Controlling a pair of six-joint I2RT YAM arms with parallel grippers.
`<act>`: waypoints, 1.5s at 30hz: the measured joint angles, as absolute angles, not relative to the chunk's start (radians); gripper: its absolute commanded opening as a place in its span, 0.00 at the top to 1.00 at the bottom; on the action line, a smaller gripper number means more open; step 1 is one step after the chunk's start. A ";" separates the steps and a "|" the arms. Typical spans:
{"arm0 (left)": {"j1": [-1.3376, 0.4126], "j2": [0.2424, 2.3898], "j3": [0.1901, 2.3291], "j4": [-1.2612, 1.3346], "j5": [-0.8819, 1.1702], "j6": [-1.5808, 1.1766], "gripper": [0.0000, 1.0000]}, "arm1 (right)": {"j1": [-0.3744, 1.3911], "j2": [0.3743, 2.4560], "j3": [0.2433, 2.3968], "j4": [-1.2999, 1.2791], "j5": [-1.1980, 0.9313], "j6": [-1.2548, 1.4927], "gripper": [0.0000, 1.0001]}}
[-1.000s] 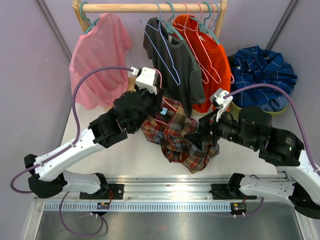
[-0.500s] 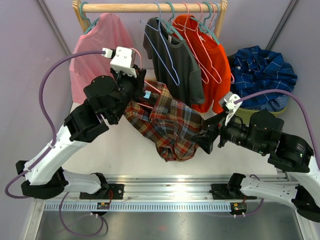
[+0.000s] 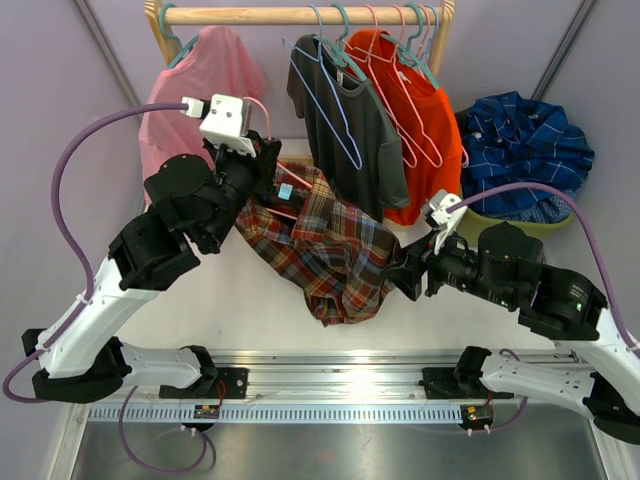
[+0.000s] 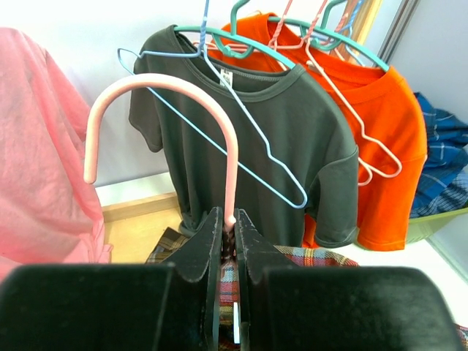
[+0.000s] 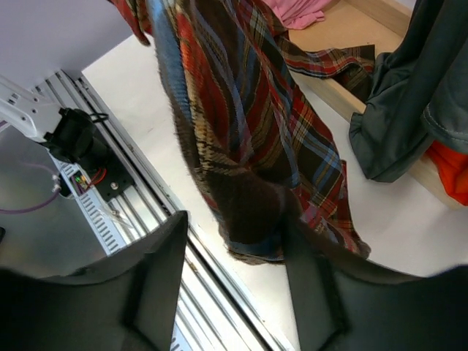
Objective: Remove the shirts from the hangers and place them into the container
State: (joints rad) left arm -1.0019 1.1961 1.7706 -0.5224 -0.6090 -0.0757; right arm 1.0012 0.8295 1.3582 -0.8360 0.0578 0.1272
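My left gripper (image 4: 229,216) is shut on the neck of a pink hanger (image 4: 161,82). From that hanger the red-brown-green plaid shirt (image 3: 320,245) hangs above the table. In the top view the left gripper (image 3: 272,185) sits at the shirt's collar. My right gripper (image 3: 398,275) is at the shirt's lower right edge. In the right wrist view its jaws (image 5: 235,223) stand apart, with the hem of the plaid shirt (image 5: 241,124) hanging between them. The yellow-green container (image 3: 500,218) at the back right holds a dark blue plaid shirt (image 3: 525,140).
A wooden rail (image 3: 300,15) at the back carries a pink shirt (image 3: 200,120), a dark grey shirt (image 3: 365,140) and an orange shirt (image 3: 425,110) on hangers, plus a bare lavender hanger (image 3: 335,130). A metal rail (image 3: 330,385) runs along the near edge.
The left arm has lifted the hanger and plaid shirt up and back to the left. The right gripper has stayed by the shirt's hem, and its jaws have narrowed.
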 measured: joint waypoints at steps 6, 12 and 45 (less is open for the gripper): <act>-1.002 1.194 1.796 -0.522 -0.592 -0.080 1.00 | 1.002 0.840 1.325 -0.815 0.054 0.134 0.98; -1.001 1.194 1.806 -0.523 -0.573 -0.086 1.00 | 1.002 0.813 1.308 -0.800 0.067 0.146 1.00; -1.011 0.952 1.535 -0.077 -1.031 0.156 1.00 | 1.015 0.741 1.402 -1.015 0.670 0.215 1.00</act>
State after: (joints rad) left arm -1.0111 0.9520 1.5352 -0.0769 -1.0309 0.1558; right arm 1.0145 0.7410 1.4017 -1.0153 0.6701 0.2150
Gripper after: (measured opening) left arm 0.088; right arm 0.011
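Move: The right gripper is open around the right edge of the plaid shirt; the shirt's middle is roughly 12 cm to its left, 4 cm ahead and 1 cm below. The grey shirt is some 29 cm ahead, 7 cm left and 9 cm higher. From the left hand, which grips the pink hanger, the plaid middle is about 7 cm back, 6 cm right and 15 cm below, while the pink shirt hangs about 22 cm ahead, 16 cm left and 10 cm lower. Shut the right gripper to pinch the plaid shirt's edge, then pull it about 11 cm right and slightly forward, turning the hand clockwise. Start drawing the left gripper left soon after, keeping its grip on the hanger neck, about 13 cm away from the right hand and rising a little late on, while swinging it some 25 degrees counter-clockwise and tipping it slightly up. ##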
